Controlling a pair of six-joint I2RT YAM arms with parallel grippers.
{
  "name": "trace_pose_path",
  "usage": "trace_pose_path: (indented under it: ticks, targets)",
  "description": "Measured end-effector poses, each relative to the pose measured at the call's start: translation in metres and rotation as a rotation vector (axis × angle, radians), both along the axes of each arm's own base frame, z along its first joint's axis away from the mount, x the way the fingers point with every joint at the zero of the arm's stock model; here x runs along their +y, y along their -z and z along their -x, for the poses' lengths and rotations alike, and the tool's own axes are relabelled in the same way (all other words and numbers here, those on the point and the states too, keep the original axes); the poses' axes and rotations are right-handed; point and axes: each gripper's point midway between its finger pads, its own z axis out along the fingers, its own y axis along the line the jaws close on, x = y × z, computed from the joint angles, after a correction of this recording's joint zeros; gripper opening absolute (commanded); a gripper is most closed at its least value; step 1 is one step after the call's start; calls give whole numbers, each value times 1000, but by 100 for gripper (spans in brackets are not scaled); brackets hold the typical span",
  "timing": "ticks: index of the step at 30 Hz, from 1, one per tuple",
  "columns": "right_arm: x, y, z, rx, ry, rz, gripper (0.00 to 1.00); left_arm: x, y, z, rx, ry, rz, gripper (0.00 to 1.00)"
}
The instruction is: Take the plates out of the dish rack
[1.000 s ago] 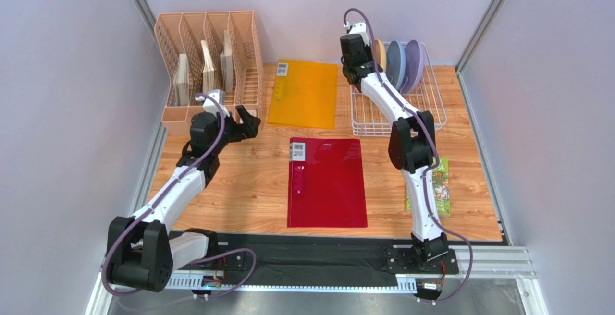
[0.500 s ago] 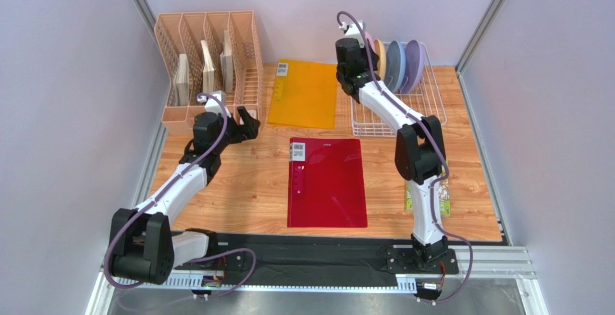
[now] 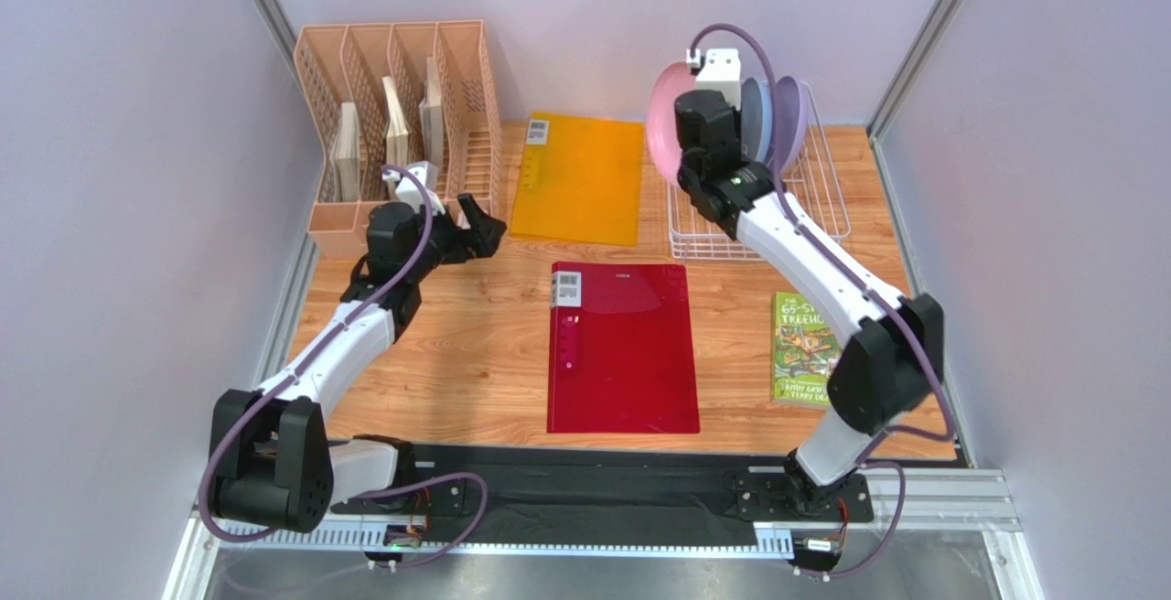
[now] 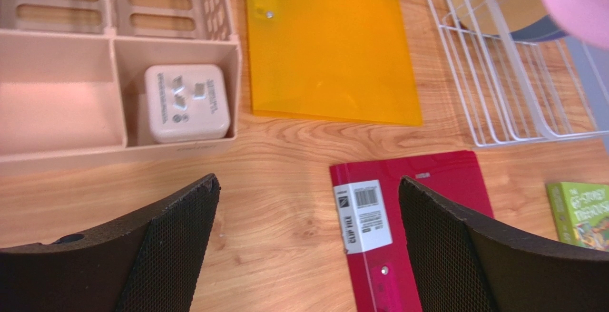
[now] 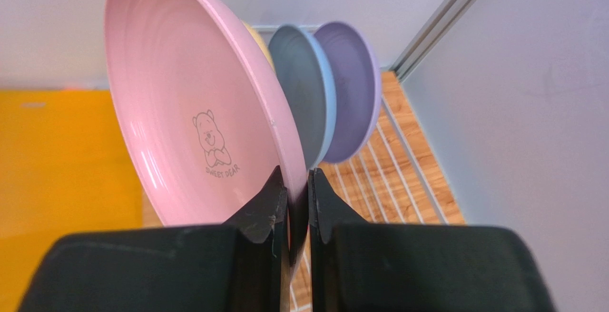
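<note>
My right gripper [image 3: 692, 109] is shut on the rim of the pink plate [image 3: 667, 123] and holds it upright, lifted above the left end of the white wire dish rack [image 3: 811, 220]. In the right wrist view the fingers [image 5: 294, 181] pinch the pink plate [image 5: 193, 112]. Behind it stand a sliver of the yellow plate [image 5: 251, 32], the blue plate [image 5: 307, 91] and the lavender plate [image 5: 354, 91] in the rack [image 5: 386, 176]. My left gripper [image 3: 481, 230] is open and empty above the wooden table; its jaws [image 4: 309, 182] stand wide apart.
A peach slotted organizer [image 3: 399, 120] stands at the back left, with a small white box [image 4: 187, 103] in its front tray. An orange folder [image 3: 580, 178] and a red clip file [image 3: 621, 346] lie mid-table. A green book [image 3: 807, 349] lies at the right.
My right gripper has lifted the pink plate up out of the rack, and the arm has swung right, uncovering the green book. My left gripper has stayed nearly still.
</note>
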Motion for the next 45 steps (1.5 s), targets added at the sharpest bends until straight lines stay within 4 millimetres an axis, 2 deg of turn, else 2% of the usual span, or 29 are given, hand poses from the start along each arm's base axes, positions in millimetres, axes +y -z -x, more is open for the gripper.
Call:
trace_pose_path:
  ticks: [7,13,16,19,26,29,30,32,33,35,36,39,42,43,45]
  targets:
    - [25,23,54,66,-233,-249,0,-23,-21,-1,-46,101,89,100]
    - [55,74,89,187,-402,-402,0,-45,-25,-1,-59,165,144,100]
    - [71,90,99,240,-471,-461,0,-57,-20,0,-48,192,155,100]
    - [88,92,105,260,-545,-528,0,-69,-13,0,-39,208,159,99]
    - [122,75,113,245,-703,-664,0,-76,-4,1,-40,209,175,97]
    - [129,70,116,242,-744,-688,0,-78,-6,2,-53,209,195,84]
    - [131,69,116,243,-756,-694,0,-80,-9,2,-66,212,204,69]
    - [133,69,116,243,-769,-706,0,-81,-13,2,-83,216,220,49]
    - [135,68,115,243,-778,-712,0,-82,-15,2,-91,218,230,28]
    - [139,71,115,254,-790,-723,0,-85,-20,3,-104,229,249,5]
    - [141,75,115,266,-796,-728,0,-87,-22,4,-118,238,251,0]
    - [144,85,110,287,-801,-739,0,-83,-24,2,-114,212,275,0]
    - [149,95,107,314,-809,-750,27,-79,-18,1,-101,190,272,0]
    - [151,98,107,327,-813,-758,47,-77,-14,2,-94,181,269,0]
    - [155,102,110,357,-821,-778,62,-74,-8,4,-73,163,255,0]
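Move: The right hand already grips the pink plate, its middle about 5 cm ahead, 5 left and 3 below; the waiting left gripper lies roughly 37 cm left, 11 back and 13 lower. From the right hand, the dish rack is some 8 cm ahead, 6 right and 25 below, the orange folder 11 ahead, 22 left and 30 below. From the left hand, the pink plate is about 33 cm right, 14 ahead and 10 up. The left fingers shut on the near rim of the pink plate, having gone about 8 cm right with a slight rise, dip and rise. The right hand brings the plate to them, back, down, then mainly left (about 15 cm), turning counter-clockwise with its left side rising some 45 degrees; at the end its fingers start opening on the opposite rim. ##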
